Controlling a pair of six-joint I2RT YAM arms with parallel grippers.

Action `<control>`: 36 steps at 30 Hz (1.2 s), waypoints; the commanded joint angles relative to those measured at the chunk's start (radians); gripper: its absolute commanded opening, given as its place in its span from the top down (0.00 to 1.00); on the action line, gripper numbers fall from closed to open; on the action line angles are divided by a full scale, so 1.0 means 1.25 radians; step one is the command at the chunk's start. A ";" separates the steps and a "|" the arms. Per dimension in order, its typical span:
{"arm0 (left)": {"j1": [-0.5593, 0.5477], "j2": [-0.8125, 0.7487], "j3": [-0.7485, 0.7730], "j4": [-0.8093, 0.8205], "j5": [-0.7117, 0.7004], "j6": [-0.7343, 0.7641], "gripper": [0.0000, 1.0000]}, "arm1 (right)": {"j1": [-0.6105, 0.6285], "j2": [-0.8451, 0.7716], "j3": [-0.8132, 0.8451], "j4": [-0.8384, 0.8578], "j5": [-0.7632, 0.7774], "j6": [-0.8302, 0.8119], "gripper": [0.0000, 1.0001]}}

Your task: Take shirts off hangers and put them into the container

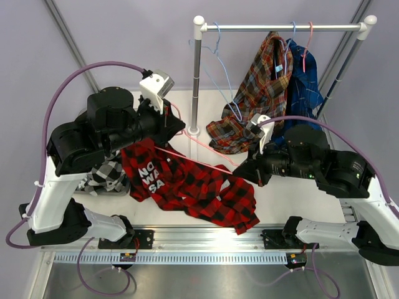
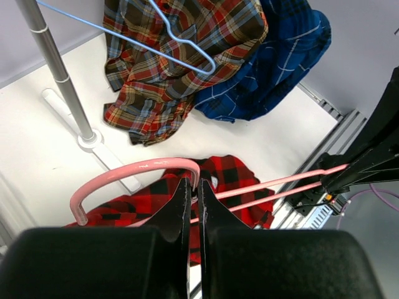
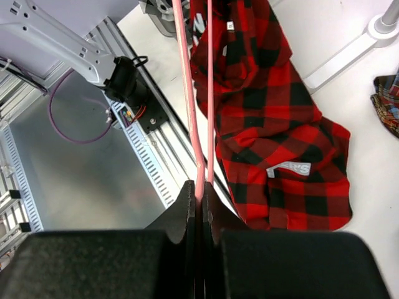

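Note:
A pink-red hanger point(image 1: 193, 158) is stretched between my two grippers. My left gripper point(image 2: 194, 184) is shut on its neck, just under the hook point(image 2: 124, 173). At the far end of the hanger's wires point(image 3: 187, 93), my right gripper point(image 3: 201, 190) is shut on them. The red-and-black shirt point(image 1: 187, 184) lies crumpled on the table beneath the hanger; whether any of it still hangs on the wire I cannot tell. The black-and-white shirt point(image 1: 109, 174) lies under my left arm. The tartan shirt point(image 1: 259, 93) and the blue shirt point(image 1: 305, 87) hang on the rail. The container is hidden.
The silver rail point(image 1: 280, 27) stands at the back on its post point(image 1: 196, 81), with an empty light blue hanger point(image 1: 215, 62) on it. The post's white foot point(image 2: 93, 140) is on the table. The arms' metal base rail point(image 1: 206, 240) runs along the near edge.

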 commanded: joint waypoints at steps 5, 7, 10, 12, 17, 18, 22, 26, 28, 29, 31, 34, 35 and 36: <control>-0.013 -0.046 0.014 0.045 -0.018 -0.012 0.49 | 0.013 -0.035 0.014 0.012 0.103 0.031 1.00; -0.013 -0.070 -0.030 0.042 -0.115 -0.016 0.38 | 0.014 -0.053 0.005 0.006 0.108 0.055 1.00; -0.013 -0.133 -0.116 0.063 -0.254 -0.040 0.22 | 0.015 -0.082 -0.005 -0.019 0.139 0.076 1.00; -0.014 -0.194 -0.168 0.095 -0.299 -0.049 0.15 | 0.014 -0.101 -0.008 -0.037 0.150 0.085 1.00; -0.013 -0.256 -0.302 0.078 -0.395 -0.060 0.01 | 0.015 -0.148 0.003 -0.069 0.150 0.100 1.00; -0.013 -0.260 -0.318 0.076 -0.392 -0.059 0.01 | 0.014 -0.152 0.015 -0.085 0.150 0.106 1.00; -0.013 -0.285 -0.419 0.104 -0.376 -0.087 0.01 | 0.015 -0.160 0.080 -0.158 0.213 0.132 1.00; -0.013 -0.312 -0.540 0.147 -0.368 -0.120 0.01 | 0.015 -0.196 0.158 -0.177 0.258 0.133 1.00; -0.013 -0.312 -0.607 0.185 -0.354 -0.141 0.01 | 0.015 -0.199 0.206 -0.166 0.302 0.124 1.00; -0.013 -0.305 -0.623 0.193 -0.352 -0.147 0.01 | 0.014 -0.206 0.214 -0.151 0.316 0.117 1.00; -0.013 -0.294 -0.664 0.217 -0.354 -0.165 0.01 | 0.015 -0.208 0.226 -0.112 0.382 0.105 1.00; -0.013 -0.267 -0.701 0.241 -0.345 -0.181 0.01 | 0.015 -0.198 0.229 -0.069 0.489 0.082 1.00; -0.013 -0.261 -0.709 0.256 -0.339 -0.183 0.01 | 0.014 -0.192 0.224 -0.054 0.513 0.068 1.00; -0.013 -0.250 -0.719 0.265 -0.326 -0.183 0.01 | 0.014 -0.187 0.215 -0.028 0.562 0.050 1.00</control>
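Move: My left fingers hold the pink hanger at its neck. The red shirt they will take lies bunched some 40 cm below, about 2 cm to the left and level front to back. The container is around 26 cm left, 12 cm ahead and 42 cm down. My right fingers grip one hanger corner, with that shirt about 5 cm ahead, 11 cm left and 32 cm below. The rack's bar is roughly 27 cm ahead, 13 cm right and 8 cm up, and the brown plaid shirt 24 cm ahead, 8 cm right, 13 cm down. I open my left hand wide to let go of the hanger's neck, draw it about 11 cm left while turning it some 25 degrees counter-clockwise, then drop it 18 cm towards the red shirt, easing back right a little. My right hand keeps its pinch and carries the hanger away to the right, then climbs steeply as well, its fingers swinging clockwise and tipping up. ##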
